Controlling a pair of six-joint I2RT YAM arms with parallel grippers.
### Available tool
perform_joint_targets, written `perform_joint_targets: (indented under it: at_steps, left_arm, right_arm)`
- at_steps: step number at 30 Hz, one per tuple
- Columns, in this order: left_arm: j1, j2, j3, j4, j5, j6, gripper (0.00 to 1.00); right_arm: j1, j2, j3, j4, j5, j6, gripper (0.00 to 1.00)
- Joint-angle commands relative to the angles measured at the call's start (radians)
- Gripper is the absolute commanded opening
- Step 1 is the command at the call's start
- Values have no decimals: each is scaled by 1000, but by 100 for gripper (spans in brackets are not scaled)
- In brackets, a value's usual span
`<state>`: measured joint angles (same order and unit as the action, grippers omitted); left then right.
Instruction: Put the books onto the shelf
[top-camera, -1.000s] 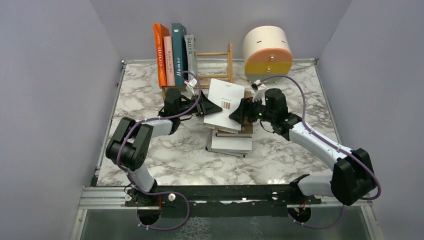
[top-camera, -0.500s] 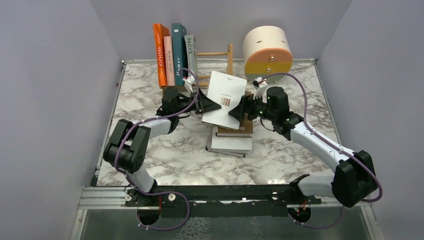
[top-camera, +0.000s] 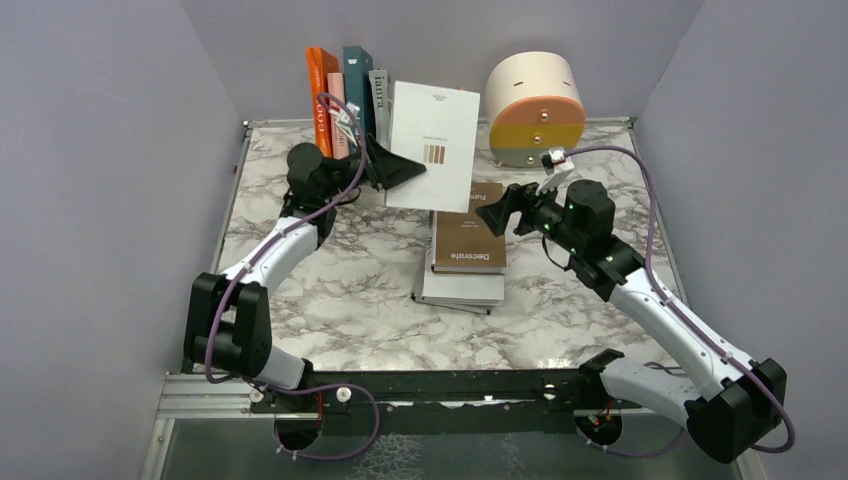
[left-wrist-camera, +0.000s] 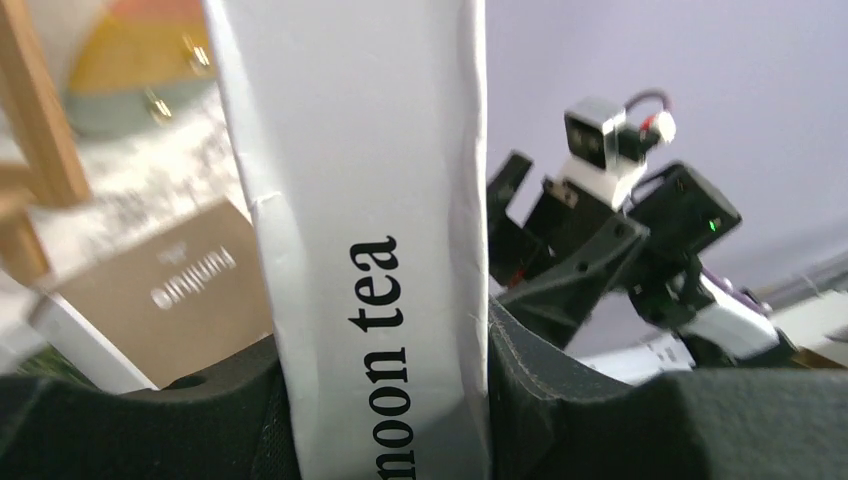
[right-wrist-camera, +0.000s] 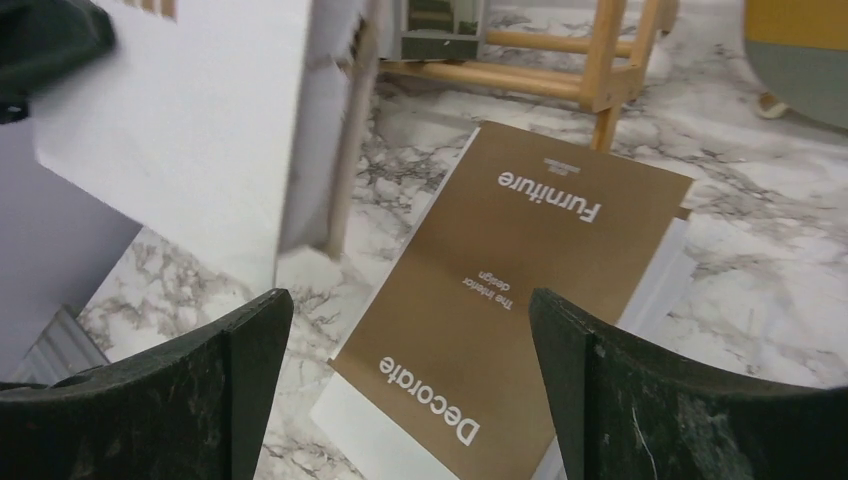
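Note:
My left gripper (top-camera: 405, 170) is shut on a white book (top-camera: 432, 147), holding it upright above the table just in front of the shelf. In the left wrist view its spine (left-wrist-camera: 380, 250) sits squeezed between both fingers. An orange book (top-camera: 318, 100), a teal book (top-camera: 357, 85) and a grey book (top-camera: 380, 95) stand on the light-wood shelf (right-wrist-camera: 600, 80), which the white book mostly hides from above. My right gripper (top-camera: 497, 212) is open and holds nothing, hovering over a brown book (right-wrist-camera: 520, 270) that tops a stack of white books (top-camera: 460, 288).
A round cream, yellow and orange drawer unit (top-camera: 535, 105) stands at the back right, beside the shelf. Purple walls close in the marble table (top-camera: 330, 290) on three sides. My right arm's wrist (left-wrist-camera: 600, 230) is near the held book.
The left arm has lifted the white book off the stack and stood it upright near the shelf. The right gripper opened, let go of it and drew back to the right.

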<state>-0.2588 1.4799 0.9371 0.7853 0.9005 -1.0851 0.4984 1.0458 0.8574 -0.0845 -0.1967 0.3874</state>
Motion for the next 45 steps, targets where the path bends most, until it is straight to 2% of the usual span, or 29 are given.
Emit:
perform_joint_targets:
  at_steps: [1,4,6,15,24,36,45]
  left_arm:
    - [13,-94,204,-308,-196,288,0]
    - [-11,-85,363,-564,-441,524,0]
    - [-22,-54,451,-642,-548,605,0]
    - [-75,101,625,-707,-860,774,0]
    - [-185,290,790,-766,-1131,917,0]
    - [-246,473,855,-737,-1331,984,0]
    - [-247,536,813,-661,-1387,996,0]
  right_arm:
    - [6,-50,7,-68,143,-37,87]
    - [5,-60,0,-79,149,-41,87]
    - [6,-60,-6,-77,143,-39,87]
    - [6,-46,-15,-67,128,-47,87]
    - [6,-50,-34,-63,115,-38,87]
    - [5,-66,-40,-77,118,-46,87]
    - [6,-62,-28,-83,117,-53,87]
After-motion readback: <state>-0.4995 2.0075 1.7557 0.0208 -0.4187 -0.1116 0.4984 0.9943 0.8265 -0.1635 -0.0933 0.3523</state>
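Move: The left hand holds the white "moon tea" book by its spine; the free shelf slot's middle lies about 27 cm ahead, 2 cm to its left and 14 cm below. The ianra book stands some 5 cm to the left of that slot and level with it, and the shelf's right post about 11 cm to the right of the slot. The brown book lies roughly 12 cm to the hand's right, 24 cm below. From the right hand the slot is about 31 cm ahead, 11 cm left and 7 cm below. Forward in an arc, the left hand carries the book some 23 cm to the shelf, first rising about 13 cm, then sinking past its starting height into the space beside ianra. On the way the wrist swings counter-clockwise and rolls its left side up, about 80 degrees in all, so the fingers end pointing forward with the book on edge; they keep their grip. The open, empty right hand eases 2 cm right. ##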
